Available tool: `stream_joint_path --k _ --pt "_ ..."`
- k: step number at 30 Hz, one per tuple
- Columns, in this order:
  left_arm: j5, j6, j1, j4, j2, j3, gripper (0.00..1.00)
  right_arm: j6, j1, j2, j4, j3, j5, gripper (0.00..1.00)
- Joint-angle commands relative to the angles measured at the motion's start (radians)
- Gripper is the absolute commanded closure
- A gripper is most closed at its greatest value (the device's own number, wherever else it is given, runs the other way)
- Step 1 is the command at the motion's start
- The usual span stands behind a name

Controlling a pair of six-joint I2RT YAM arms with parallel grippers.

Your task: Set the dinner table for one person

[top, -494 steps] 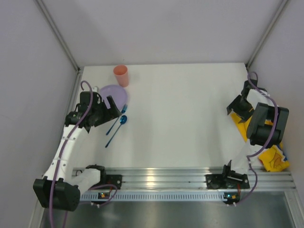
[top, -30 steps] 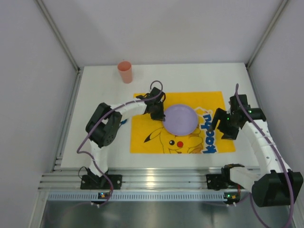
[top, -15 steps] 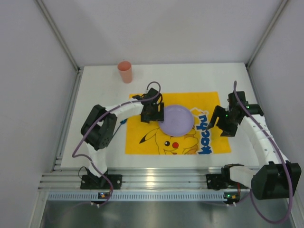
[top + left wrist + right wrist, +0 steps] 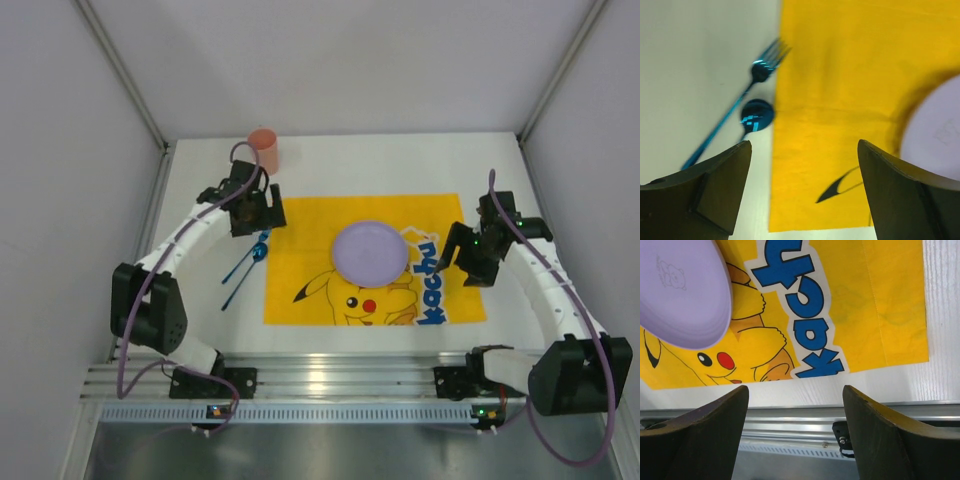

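Note:
On the white dinner table (image 4: 330, 165) lies a yellow Pikachu cloth (image 4: 300, 262) with a purple plate (image 4: 368, 250) flat on its middle. A pink cup (image 4: 264, 150) stands at the back left. A blue fork (image 4: 762, 67) and blue spoon (image 4: 756, 114) lie on the bare table beside the cloth's left edge (image 4: 840, 100). My left gripper (image 4: 260, 220) hovers open over that edge, just in front of the cup, and holds nothing (image 4: 804, 145). My right gripper (image 4: 448, 262) is open and empty over the cloth's right part (image 4: 795, 390), with the plate (image 4: 680, 295) off to its side.
A ribbed aluminium rail (image 4: 330, 375) runs along the near edge of the table, seen close in the right wrist view (image 4: 790, 425). Grey walls close in the left, right and back sides. The cutlery (image 4: 245, 265) lies between the left arm and the cloth.
My left gripper has opened, let go of the plate and swung back left towards the cup. The plate now rests on the cloth, which slid slightly left. The right arm has hardly moved.

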State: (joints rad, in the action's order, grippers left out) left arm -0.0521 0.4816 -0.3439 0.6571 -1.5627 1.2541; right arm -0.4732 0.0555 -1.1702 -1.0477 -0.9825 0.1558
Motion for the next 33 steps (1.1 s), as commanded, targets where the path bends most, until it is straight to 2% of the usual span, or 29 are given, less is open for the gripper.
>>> stream_joint_path --k 1,11,19,27,31,32,33 --pt "-0.051 -0.067 0.057 0.045 0.045 -0.099 0.09 0.019 -0.009 0.001 0.038 -0.025 0.01 0.23" --pt "-0.037 -0.072 0.161 -0.074 0.107 -0.332 0.14 0.038 -0.009 -0.005 0.037 -0.007 0.019 0.23" --pt "-0.046 -0.1 0.172 -0.125 -0.025 -0.303 0.36 0.045 -0.01 -0.031 0.04 -0.015 0.021 0.23" --pt "-0.071 -0.132 0.172 -0.132 -0.137 -0.268 0.48 0.041 -0.01 -0.049 0.038 -0.025 0.01 0.24" --pt "-0.081 -0.14 0.172 -0.132 -0.164 -0.272 0.67 0.038 -0.016 -0.052 0.041 -0.021 0.008 0.24" --pt "-0.086 -0.14 0.172 -0.129 -0.174 -0.272 0.84 0.038 -0.016 -0.052 0.041 -0.021 0.008 0.24" --pt "-0.092 -0.14 0.172 -0.128 -0.177 -0.274 0.92 0.038 -0.017 -0.055 0.041 -0.022 0.007 0.24"
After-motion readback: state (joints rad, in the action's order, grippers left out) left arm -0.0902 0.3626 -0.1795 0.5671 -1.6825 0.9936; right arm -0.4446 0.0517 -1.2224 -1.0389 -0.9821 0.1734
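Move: To the left hand's left lies the spoon, its middle about 10 cm left, 8 cm back and 12 cm below. The fork lies beside the spoon, about 9 cm left of the hand and 3 cm back; the purple plate is some 24 cm to its right and 2 cm back, on the yellow placemat, whose middle is 25 cm right and 3 cm back. From the right hand the spoon is roughly 53 cm left and 5 cm ahead. Sinking about 12 cm while swinging some 8 cm left and 7 cm back, off the placemat's edge to the spoon, the left hand tips its fingers roughly 15 degrees steeper. It then eases 3 cm forward over the last bit of descent as the wide-open fingers close nearly shut, pinching the spoon's handle just behind the bowl. ##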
